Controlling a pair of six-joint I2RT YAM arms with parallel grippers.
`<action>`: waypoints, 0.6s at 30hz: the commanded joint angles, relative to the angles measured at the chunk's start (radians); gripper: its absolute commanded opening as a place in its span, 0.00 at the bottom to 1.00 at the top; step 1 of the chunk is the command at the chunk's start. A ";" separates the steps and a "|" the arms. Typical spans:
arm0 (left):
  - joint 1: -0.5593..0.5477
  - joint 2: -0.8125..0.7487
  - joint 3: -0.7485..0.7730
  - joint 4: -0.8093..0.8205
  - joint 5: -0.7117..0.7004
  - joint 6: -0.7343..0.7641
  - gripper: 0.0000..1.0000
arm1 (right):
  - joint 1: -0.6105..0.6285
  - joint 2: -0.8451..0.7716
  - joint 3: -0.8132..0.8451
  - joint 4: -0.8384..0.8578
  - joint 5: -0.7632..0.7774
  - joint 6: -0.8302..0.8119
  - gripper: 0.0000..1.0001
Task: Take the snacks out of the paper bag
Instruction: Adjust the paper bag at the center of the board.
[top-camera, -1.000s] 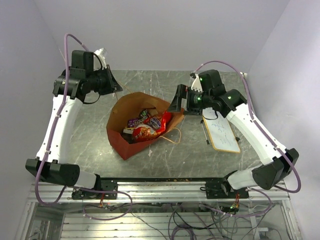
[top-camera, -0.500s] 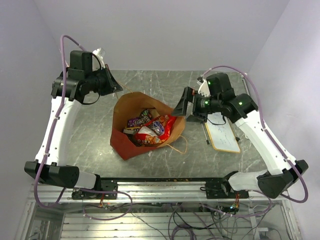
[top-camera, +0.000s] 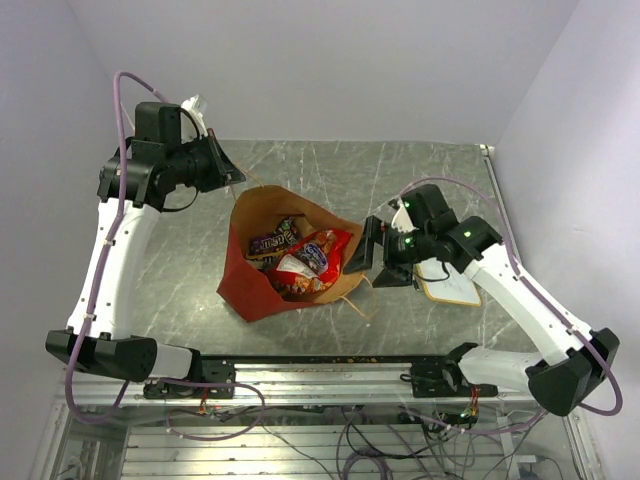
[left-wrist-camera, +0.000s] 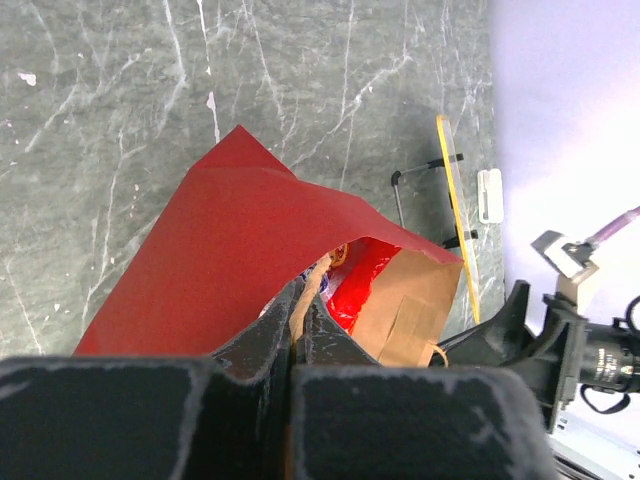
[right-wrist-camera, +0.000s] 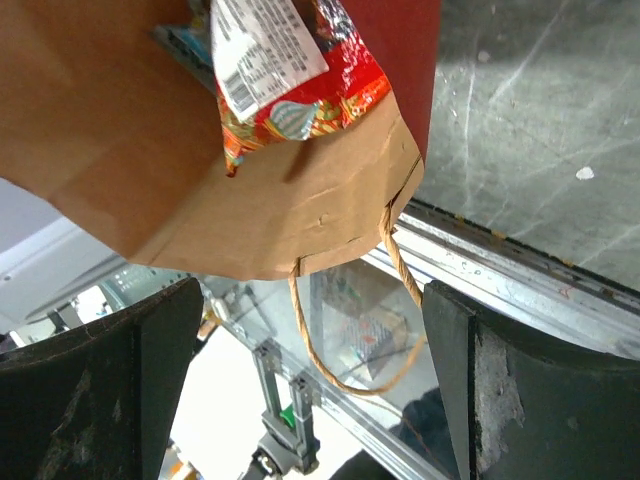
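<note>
The paper bag (top-camera: 262, 215), red outside and brown inside, sits mid-table with its mouth open. Inside lie the snacks: a large red crinkly packet (top-camera: 318, 252) and small dark wrappers (top-camera: 272, 240). My left gripper (top-camera: 238, 180) is at the bag's far rim. The left wrist view shows that gripper (left-wrist-camera: 300, 318) shut on a string handle, above the bag's red wall (left-wrist-camera: 220, 250). My right gripper (top-camera: 372, 258) is open at the bag's right rim. In the right wrist view the other handle loop (right-wrist-camera: 340, 375) hangs between its fingers (right-wrist-camera: 520, 390), below the red packet (right-wrist-camera: 290, 90), untouched.
A white wood-framed board (top-camera: 452, 288) lies on the table right of the bag, partly under my right arm. Its edge also shows in the left wrist view (left-wrist-camera: 455, 220). The table's front rail (top-camera: 330, 358) runs just beyond the bag's near corner.
My right gripper has swung nearer and lower, from the bag's far right rim to its near right rim. The left arm has hardly moved, and the bag is about where it was.
</note>
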 joint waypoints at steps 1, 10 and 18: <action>0.012 -0.037 0.037 0.074 0.005 -0.013 0.07 | 0.050 0.011 -0.033 0.035 -0.008 0.007 0.91; 0.047 -0.044 0.100 -0.031 -0.109 0.033 0.07 | 0.156 0.119 -0.009 0.131 0.017 -0.001 0.59; 0.094 -0.088 0.162 -0.130 -0.335 0.056 0.07 | 0.230 0.331 0.170 0.200 0.015 -0.032 0.26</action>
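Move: The bag's near twine handle hangs open just off the right fingertips: about 4 cm below, 2 cm back and 1 cm left of the hand. From that hand, the red snack bag inside lies 8 cm left, 6 cm ahead and 12 cm down, and the whiteboard roughly 22 cm right, 12 cm ahead and 22 cm down. From the left hand, already gripping the far handle, the near handle is some 22 cm right, 17 cm back and 15 cm down. The paper bag is drawn left by its far handle, which the shut left fingers keep holding as that hand speeds up over about 6 cm and swings slightly counter-clockwise. The near handle is chased by the right hand, dipping down and a little back, then sweeping some 7 cm left, while its wide-open fingers close most of the way around the twine, without shutting fully. ##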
